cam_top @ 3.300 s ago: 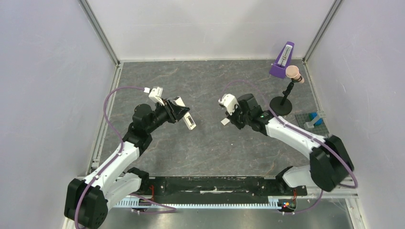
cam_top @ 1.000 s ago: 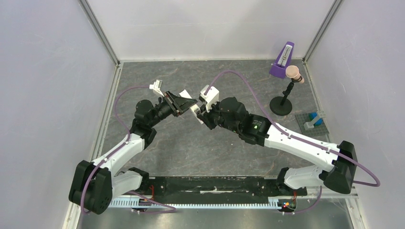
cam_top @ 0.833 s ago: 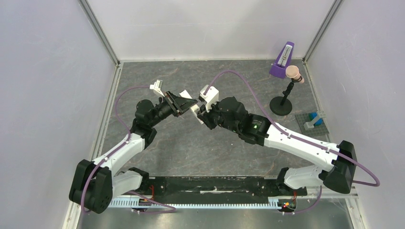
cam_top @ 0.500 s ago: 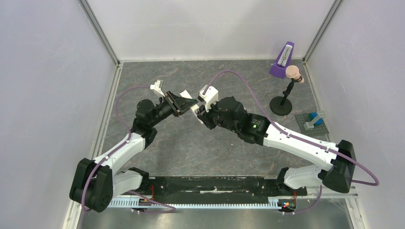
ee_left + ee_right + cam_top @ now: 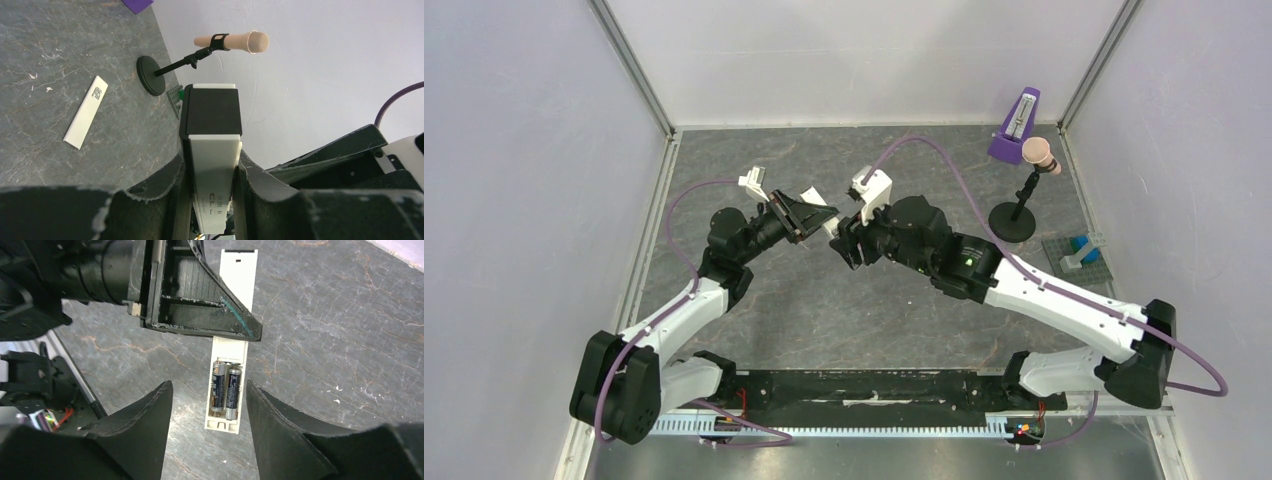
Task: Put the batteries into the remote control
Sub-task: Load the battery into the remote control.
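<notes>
My left gripper (image 5: 212, 167) is shut on the white remote control (image 5: 212, 150), held off the table with its dark end pointing away. From the right wrist, the remote control (image 5: 227, 352) shows its open back. Two dark batteries (image 5: 218, 387) lie side by side in the recess near its free end. My right gripper (image 5: 209, 387) is open, its jaws standing either side of that end without touching it. From above, the left gripper (image 5: 809, 215) and right gripper (image 5: 844, 242) meet nose to nose at mid-table, with the remote control (image 5: 830, 227) between them.
A thin white cover strip (image 5: 86, 112) lies flat on the grey table. A microphone on a black stand (image 5: 1029, 170) and a purple metronome (image 5: 1014, 128) stand at the back right. A blue piece on a grey pad (image 5: 1081, 252) sits by the right wall.
My right gripper has opened and its wrist has risen and moved left, toward the left gripper. The left arm and the remote have risen a little and turned.
</notes>
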### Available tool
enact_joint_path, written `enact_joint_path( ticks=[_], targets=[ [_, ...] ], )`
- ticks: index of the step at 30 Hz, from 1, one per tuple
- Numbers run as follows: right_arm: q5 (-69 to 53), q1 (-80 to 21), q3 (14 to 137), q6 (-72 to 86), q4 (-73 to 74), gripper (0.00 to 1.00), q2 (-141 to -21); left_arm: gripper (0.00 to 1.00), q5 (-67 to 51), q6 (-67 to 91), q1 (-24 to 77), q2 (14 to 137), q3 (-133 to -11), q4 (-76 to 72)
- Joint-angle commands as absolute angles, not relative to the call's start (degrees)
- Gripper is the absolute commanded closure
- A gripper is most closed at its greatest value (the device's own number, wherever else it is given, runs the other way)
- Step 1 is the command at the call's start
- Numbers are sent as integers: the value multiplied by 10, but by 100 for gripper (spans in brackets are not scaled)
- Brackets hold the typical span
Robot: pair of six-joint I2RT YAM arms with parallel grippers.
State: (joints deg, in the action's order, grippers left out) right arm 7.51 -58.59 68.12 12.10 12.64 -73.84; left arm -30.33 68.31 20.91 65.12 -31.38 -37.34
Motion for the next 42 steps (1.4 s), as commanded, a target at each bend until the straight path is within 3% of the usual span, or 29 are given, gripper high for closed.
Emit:
enact_joint_path(
  ticks=[1, 4, 6, 9, 16, 25, 42],
  targets=[
    [86, -575, 712, 173, 121, 41, -692, 98, -302, 689, 207, 652, -340, -419],
    [99, -567, 708, 216, 121, 38, -673, 98, -301, 689, 207, 649, -340, -429],
    [91, -547, 716, 263, 138, 30, -670, 98, -300, 689, 207, 646, -338, -442],
    [82, -502, 759, 382, 210, 29, -689, 98, -297, 688, 207, 642, -331, -461],
    [47, -491, 704, 554, 161, 2, -682, 98, -281, 682, 207, 639, -313, -517],
    [53, -492, 684, 664, 112, 2, -694, 98, -234, 677, 207, 634, -293, -554],
    [60, -510, 697, 734, 91, 2, -755, 98, -151, 653, 207, 575, -286, -463]
  ],
)
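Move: Just ahead of the right fingertips lies the remote's open battery compartment with both batteries in it, about 1 cm ahead, 2 cm left and 3 cm below. The left fingers, gripping the remote, are some 6 cm ahead and 5 cm left of the right hand; the battery cover lies on the table roughly 5 cm ahead, 16 cm right and 25 cm down. From the left hand the compartment is about 5 cm back, 3 cm right, 1 cm below. Backing off the compartment up and to the right by about 6 cm and 5 cm, with a little forward, the right hand opens wide, then comes back left and down some 4 cm each way while rolling about 60 degrees around its pointing line, clockwise from behind. The left hand keeps its grip, lifting the remote about 5.5 cm, then also carrying it 3 cm left, tipping up and turning counter-clockwise some 10 degrees. ##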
